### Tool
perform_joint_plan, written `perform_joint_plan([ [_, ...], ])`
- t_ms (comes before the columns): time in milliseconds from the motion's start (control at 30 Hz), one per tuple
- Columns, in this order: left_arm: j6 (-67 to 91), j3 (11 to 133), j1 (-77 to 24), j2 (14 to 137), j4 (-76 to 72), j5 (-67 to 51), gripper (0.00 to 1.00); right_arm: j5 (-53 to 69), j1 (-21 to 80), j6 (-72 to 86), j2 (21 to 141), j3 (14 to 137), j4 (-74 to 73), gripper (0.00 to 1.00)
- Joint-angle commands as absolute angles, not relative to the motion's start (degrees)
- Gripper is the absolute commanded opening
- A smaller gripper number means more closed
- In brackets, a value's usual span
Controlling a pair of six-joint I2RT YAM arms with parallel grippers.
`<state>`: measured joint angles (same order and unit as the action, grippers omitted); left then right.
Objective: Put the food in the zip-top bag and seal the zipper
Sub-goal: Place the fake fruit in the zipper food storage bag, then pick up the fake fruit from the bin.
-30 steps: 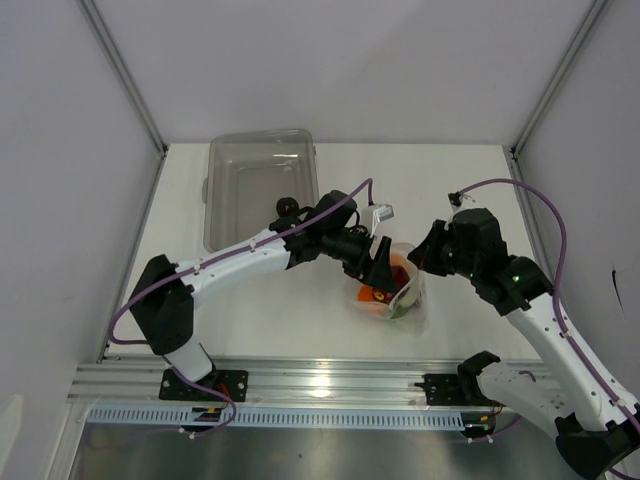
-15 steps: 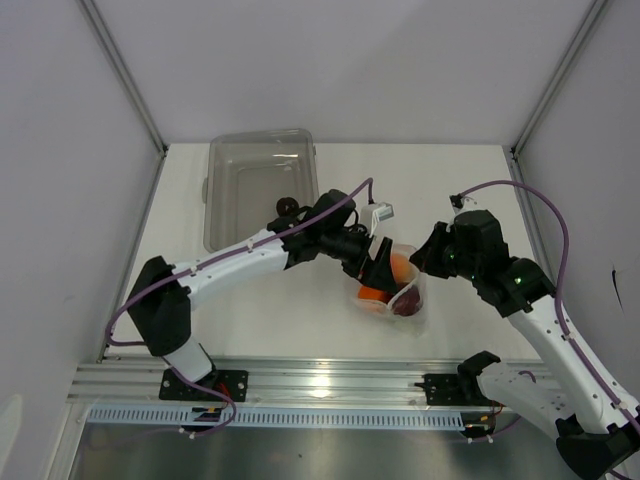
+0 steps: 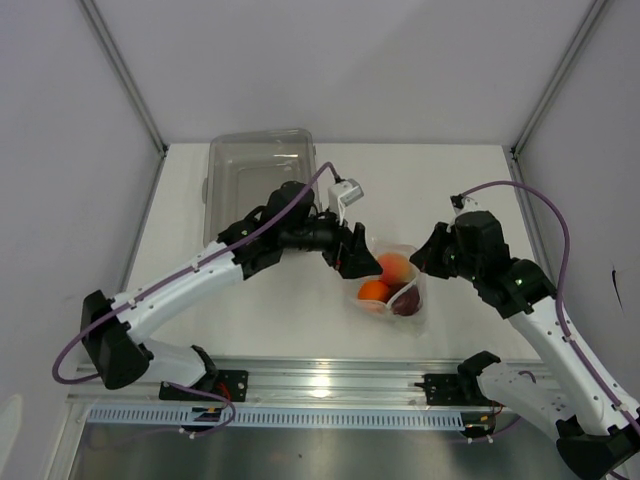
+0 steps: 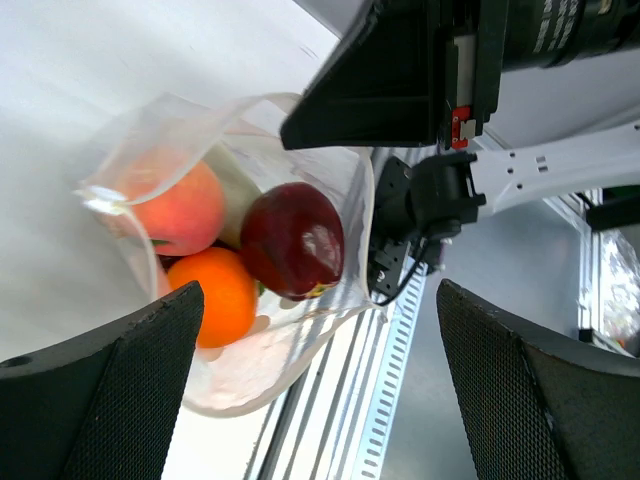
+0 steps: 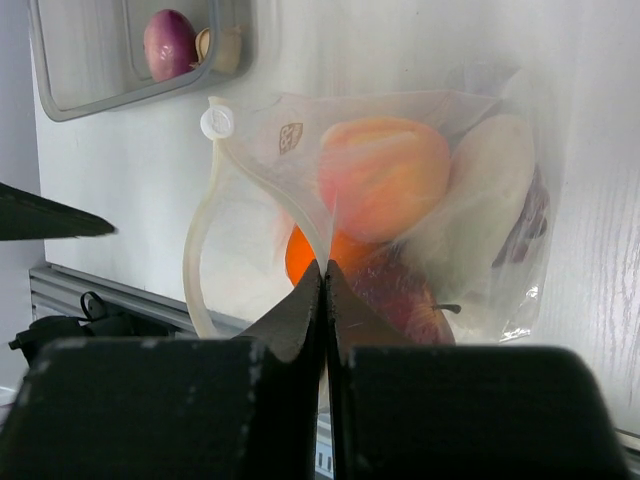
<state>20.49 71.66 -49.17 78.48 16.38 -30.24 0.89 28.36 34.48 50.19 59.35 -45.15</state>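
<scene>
The clear zip-top bag [image 3: 398,290] lies near the table's front with its mouth gaping. Inside it sit a peach [image 4: 175,205], an orange [image 4: 215,295] and a dark red fruit [image 4: 292,238]. The right wrist view also shows a white oblong piece [image 5: 480,190] in the bag. My right gripper [image 5: 325,268] is shut on the bag's mouth edge, where the zipper [image 5: 200,260] curls open. In the top view the right gripper [image 3: 425,262] is at the bag's right side. My left gripper [image 3: 358,262] hovers just left of the bag, open and empty, its fingers [image 4: 100,400] wide apart.
A rigid clear bin [image 3: 260,170] stands at the back left, partly under my left arm. In it lie a pink bulb [image 5: 170,42] and a small beige piece [image 5: 222,45]. The aluminium rail [image 3: 320,385] runs along the near edge.
My left gripper has opened wider and drawn back left out of the bag's mouth. The dark red fruit now lies in the bag. The right gripper has stayed shut on the bag's edge.
</scene>
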Motion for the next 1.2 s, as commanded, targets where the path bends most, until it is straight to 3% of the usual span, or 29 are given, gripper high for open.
perform_joint_plan([
  [0, 19.9, 69.8, -46.8, 74.0, 12.3, -26.2, 0.99, 0.7, 28.1, 34.4, 49.1, 59.4, -43.5, 0.00],
  [167, 21.5, 69.2, -42.8, 71.0, 13.1, -21.1, 0.98, 0.6, 28.1, 34.4, 49.1, 59.1, -43.2, 0.00],
  [500, 22.1, 65.0, -34.2, 64.3, 11.5, -22.9, 0.98, 1.3, 28.1, 32.7, 49.0, 57.7, -42.0, 0.00],
  [733, 22.1, 65.5, -31.5, 62.8, 16.3, -15.7, 1.00, 0.7, 28.1, 32.4, 49.1, 57.0, -42.1, 0.00],
  [900, 26.8, 66.9, -27.5, 64.9, 23.5, -3.0, 0.99, 0.5, 28.1, 32.5, 49.4, 57.1, -42.2, 0.00],
  [1167, 31.9, 70.7, -20.7, 75.4, 35.6, 3.9, 1.00, 1.6, 28.1, 32.7, 49.8, 56.2, -40.8, 0.00],
])
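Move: The purple onion lies in the near right corner of the tray, about 24 cm to the left hand's left, 13 cm ahead and 20 cm lower. The garlic is some 5 cm to the right of the onion, the black fruit some 8 cm beyond it and 2 cm to its right. The open bag lies about 6 cm right of the left hand, 4 cm back and 15 cm down. From the right hand, the onion is about 32 cm left and 14 cm ahead. The left hand, empty and wide open, swings away from the filled bag, some 21 cm left and 15 cm forward to the tray, rising about 4 cm at first and then sinking 9 cm towards the onion and its neighbours as it turns roughly 55 degrees counter-clockwise, touching nothing there yet. Meanwhile the shut right fingers keep pinching the bag's rim and hold it nearly in place, settling only about a centimetre. ##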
